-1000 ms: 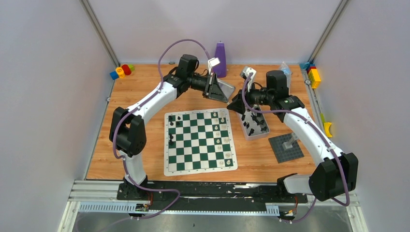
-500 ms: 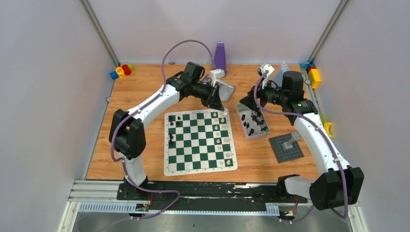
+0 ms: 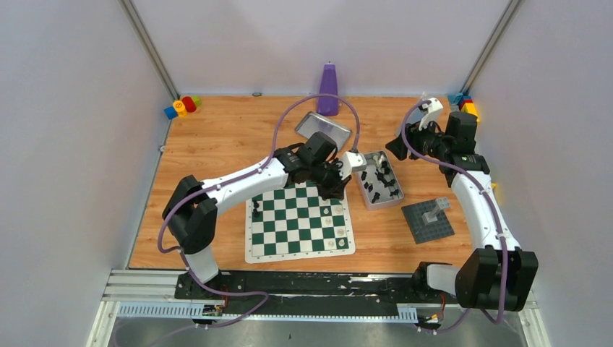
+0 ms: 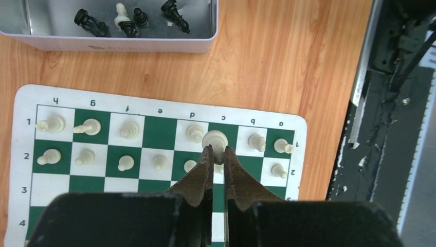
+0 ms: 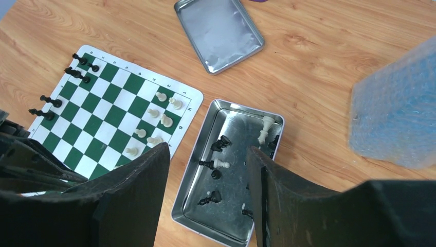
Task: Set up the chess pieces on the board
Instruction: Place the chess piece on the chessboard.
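Note:
The board (image 3: pixel 289 233) lies in the middle of the table. Black chess pieces (image 3: pixel 256 196) stand along its left side and white chess pieces (image 3: pixel 334 217) along its right. Over the right edge, my left gripper (image 3: pixel 335 186) is shut on a white piece (image 4: pixel 215 139), held above the c1 square of the board (image 4: pixel 154 128). My right gripper (image 3: pixel 397 148) hangs open and empty, high at the back right. In its wrist view the right gripper (image 5: pixel 208 150) looks down on a metal tin (image 5: pixel 191 154) with several loose black and white pieces (image 5: pixel 216 164).
The tin (image 3: pixel 394 194) sits just right of the board. A silver tray (image 3: pixel 323 129) lies behind the board, with a purple bottle (image 3: pixel 329 88) at the back wall. A grey studded baseplate (image 3: pixel 428 220) is at the right, and coloured blocks (image 3: pixel 181 107) sit in the back corner.
My left arm swung from the silver tray forward to the board's right edge, carrying the white piece. My right arm drew back from the tin toward the back right corner.

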{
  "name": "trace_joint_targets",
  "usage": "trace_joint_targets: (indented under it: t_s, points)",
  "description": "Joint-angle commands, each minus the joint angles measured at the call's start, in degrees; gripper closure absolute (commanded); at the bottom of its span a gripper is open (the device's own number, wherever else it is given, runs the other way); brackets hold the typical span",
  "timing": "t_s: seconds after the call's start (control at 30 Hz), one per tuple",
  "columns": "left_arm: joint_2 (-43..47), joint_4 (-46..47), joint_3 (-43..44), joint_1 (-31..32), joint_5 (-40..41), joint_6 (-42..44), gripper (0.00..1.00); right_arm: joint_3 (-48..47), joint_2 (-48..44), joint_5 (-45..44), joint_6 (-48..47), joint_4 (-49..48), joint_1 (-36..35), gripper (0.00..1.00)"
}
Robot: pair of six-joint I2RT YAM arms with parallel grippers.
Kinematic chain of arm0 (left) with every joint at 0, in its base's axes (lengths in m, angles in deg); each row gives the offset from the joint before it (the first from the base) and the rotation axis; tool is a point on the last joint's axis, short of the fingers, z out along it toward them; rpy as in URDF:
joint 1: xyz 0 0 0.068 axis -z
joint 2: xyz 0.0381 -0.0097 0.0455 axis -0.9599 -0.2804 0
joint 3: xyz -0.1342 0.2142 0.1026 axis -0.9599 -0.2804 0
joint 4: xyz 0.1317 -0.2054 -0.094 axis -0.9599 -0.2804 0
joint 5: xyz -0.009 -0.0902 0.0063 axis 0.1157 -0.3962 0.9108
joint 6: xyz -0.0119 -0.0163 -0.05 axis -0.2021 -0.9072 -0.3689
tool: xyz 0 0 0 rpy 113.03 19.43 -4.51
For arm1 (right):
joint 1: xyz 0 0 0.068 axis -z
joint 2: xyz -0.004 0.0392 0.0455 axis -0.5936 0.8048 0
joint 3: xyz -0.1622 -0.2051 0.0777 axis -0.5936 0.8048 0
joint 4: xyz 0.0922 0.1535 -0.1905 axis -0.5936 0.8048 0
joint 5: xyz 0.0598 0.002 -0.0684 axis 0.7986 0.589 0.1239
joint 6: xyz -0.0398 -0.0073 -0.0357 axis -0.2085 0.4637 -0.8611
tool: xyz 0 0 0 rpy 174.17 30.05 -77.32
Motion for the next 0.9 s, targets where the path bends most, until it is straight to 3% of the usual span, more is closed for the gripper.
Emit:
trace_joint_targets:
  t_s: [0.0, 0.43, 0.87]
  points:
    - [0.4, 3.7, -0.7, 3.5, 6.1, 4.7, 0.97, 0.5, 0.0, -0.5, 0.5, -3.0, -0.1, 0.43]
    - [-5.0, 2.3, -0.4, 7.9, 10.2, 7.2, 0.97, 1.2, 0.4, 0.6, -0.6, -3.0, -0.1, 0.43]
    - [-7.7, 2.6, -2.5, 8.5, 9.7, 7.8, 0.96, 1.4, 1.0, 1.4, -1.1, -2.8, -0.1, 0.43]
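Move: The empty c1 square, where the left hand's held white piece is going, lies about 14 cm below that hand, some 2 cm back and 1 cm right. Counted from the left hand, the white piece on d1 stands about 2 cm ahead and 1 cm right, the one on b1 6 cm back and 1 cm right, the c2 pawn 2 cm back and 3 cm left. From the right hand, c1 is roughly 15 cm back, 13 cm left and 22 cm down. Still pinching the white piece by its upper end, the left hand lowers it towards c1, between the pieces on b1 and d1. It first eases back about 2 cm and slightly right, then sinks mostly straight, some 7 cm in all, tilting just over 10 degrees so the fingers point more steeply down; they stay closed. ##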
